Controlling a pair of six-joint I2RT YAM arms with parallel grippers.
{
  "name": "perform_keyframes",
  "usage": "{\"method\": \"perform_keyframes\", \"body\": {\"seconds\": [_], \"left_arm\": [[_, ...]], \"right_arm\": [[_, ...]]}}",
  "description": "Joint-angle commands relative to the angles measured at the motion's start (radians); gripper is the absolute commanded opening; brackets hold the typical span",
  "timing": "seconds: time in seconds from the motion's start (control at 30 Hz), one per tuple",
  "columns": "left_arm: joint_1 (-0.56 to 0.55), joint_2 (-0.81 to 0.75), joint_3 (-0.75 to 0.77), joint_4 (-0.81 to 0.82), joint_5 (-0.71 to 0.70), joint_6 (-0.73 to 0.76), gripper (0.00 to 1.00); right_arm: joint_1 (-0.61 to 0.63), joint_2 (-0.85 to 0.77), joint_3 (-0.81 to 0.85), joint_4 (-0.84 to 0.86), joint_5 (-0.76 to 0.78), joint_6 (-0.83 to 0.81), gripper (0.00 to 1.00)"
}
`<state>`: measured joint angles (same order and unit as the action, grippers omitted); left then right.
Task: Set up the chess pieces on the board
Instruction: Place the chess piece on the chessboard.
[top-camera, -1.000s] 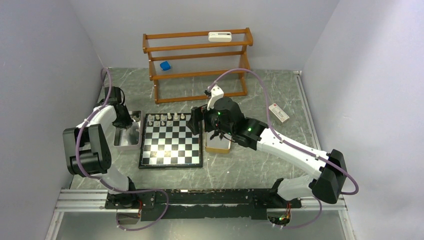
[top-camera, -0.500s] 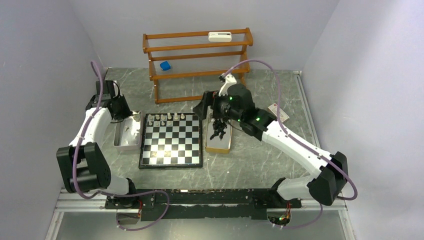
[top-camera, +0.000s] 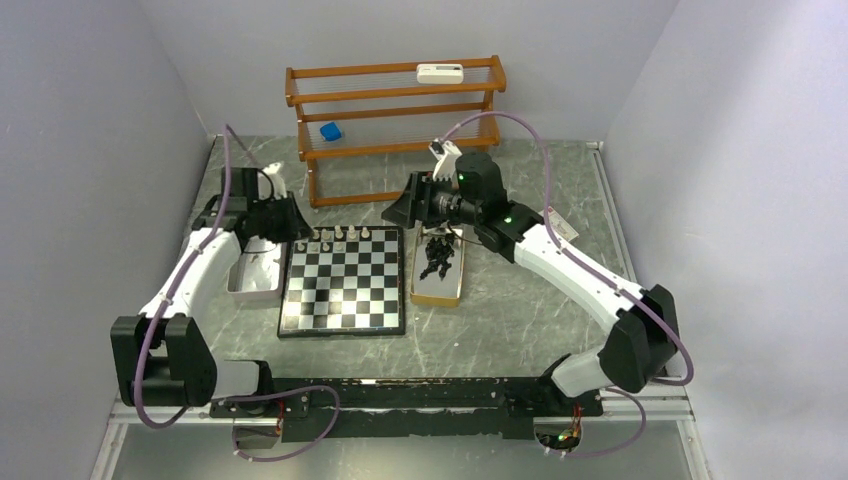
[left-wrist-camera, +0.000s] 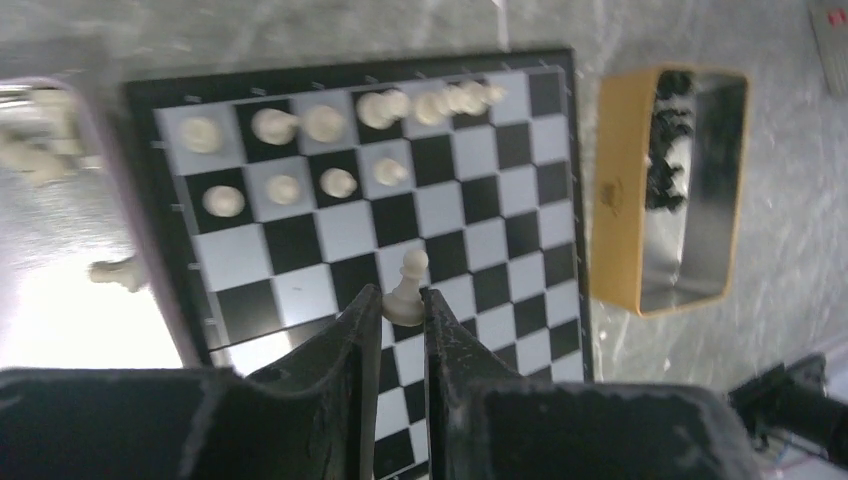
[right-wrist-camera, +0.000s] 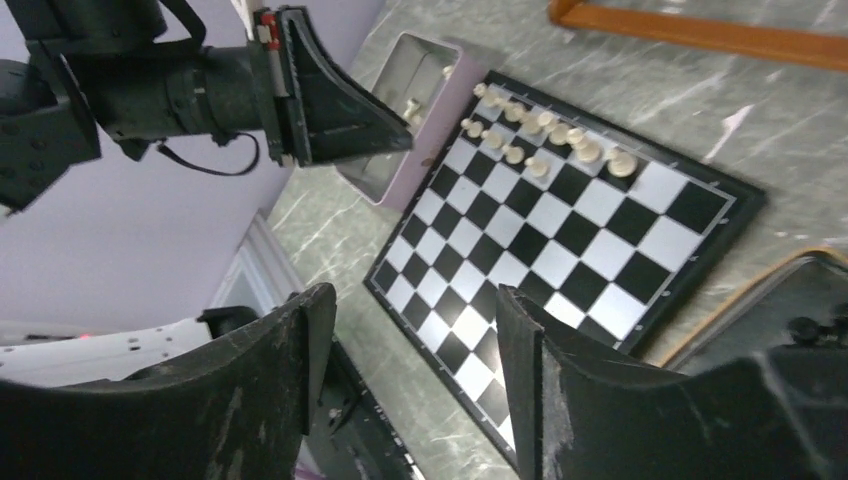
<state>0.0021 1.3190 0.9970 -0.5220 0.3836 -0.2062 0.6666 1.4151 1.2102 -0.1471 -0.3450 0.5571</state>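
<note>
The board (top-camera: 343, 300) lies between my two arms. Cream chess pieces (top-camera: 338, 235) fill most of its far row, and a few stand in the row in front (left-wrist-camera: 330, 182). My left gripper (left-wrist-camera: 402, 300) is shut on a cream pawn (left-wrist-camera: 407, 290), held over the board (left-wrist-camera: 450, 210); from above it hangs at the board's far left corner (top-camera: 288, 226). My right gripper (right-wrist-camera: 415, 300) is open and empty, raised over the far end of the tan tray (top-camera: 437, 290) and pointing left across the board (right-wrist-camera: 560, 230). Black chess pieces (top-camera: 438, 258) lie heaped in that tray.
A silver tray (top-camera: 252, 275) with a few cream pieces sits left of the board. A wooden rack (top-camera: 395, 120) stands behind, holding a blue cube (top-camera: 330, 131) and a white device (top-camera: 440, 72). A small white box (top-camera: 557, 226) lies at the right.
My left arm swung from the silver tray to the board's far left corner. My right gripper lifted off the tan tray toward the rack, and its jaws narrowed somewhat.
</note>
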Motion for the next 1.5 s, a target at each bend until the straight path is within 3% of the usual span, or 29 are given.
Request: {"method": "perform_keyframes", "body": {"seconds": [0.0,0.23,0.63,1.47], "left_arm": [[-0.080,-0.058,-0.054,0.086,0.118,0.022,0.12],[-0.172,-0.104,-0.119,0.188,0.203,0.051,0.11],[-0.246,-0.151,-0.169,0.273,0.261,0.076,0.10],[-0.272,-0.165,-0.178,0.289,0.276,0.099,0.10]], "right_arm": [[-0.007,0.061,0.019,0.097,-0.133,0.087,0.61],[-0.007,0.212,0.011,0.206,-0.307,0.203,0.44],[0.010,0.386,0.072,0.265,-0.425,0.283,0.37],[0.022,0.462,0.087,0.327,-0.428,0.367,0.31]]}}
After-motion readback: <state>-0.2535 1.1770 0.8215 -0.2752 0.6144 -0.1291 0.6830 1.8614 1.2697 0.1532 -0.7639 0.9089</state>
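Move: The white pawn is held in the left fingers over the board's far-left part, about 20 cm left, 4 ahead and 13 below the right hand. The right gripper, where the pawn is taken, is thus some 20 cm right of the left hand, 4 back and 13 up. From the left hand, the placed white pieces lie 5 ahead, 5 right, the pink tray 13 left, 1 back, both 12 below. The tan box is about 10 right, 2 ahead and 26 below the right hand. The white pawn, still gripped by the left fingers, is carried about 11 cm right and 5 back over the board to the right gripper, the left hand turning clockwise some 30 degrees and easing to a near stop. The right hand comes to meet it, about 9 cm down and 8 left, swinging and rolling until it points nearly straight left; its fingers narrow from wide to under half open, tips right at the pawn. ##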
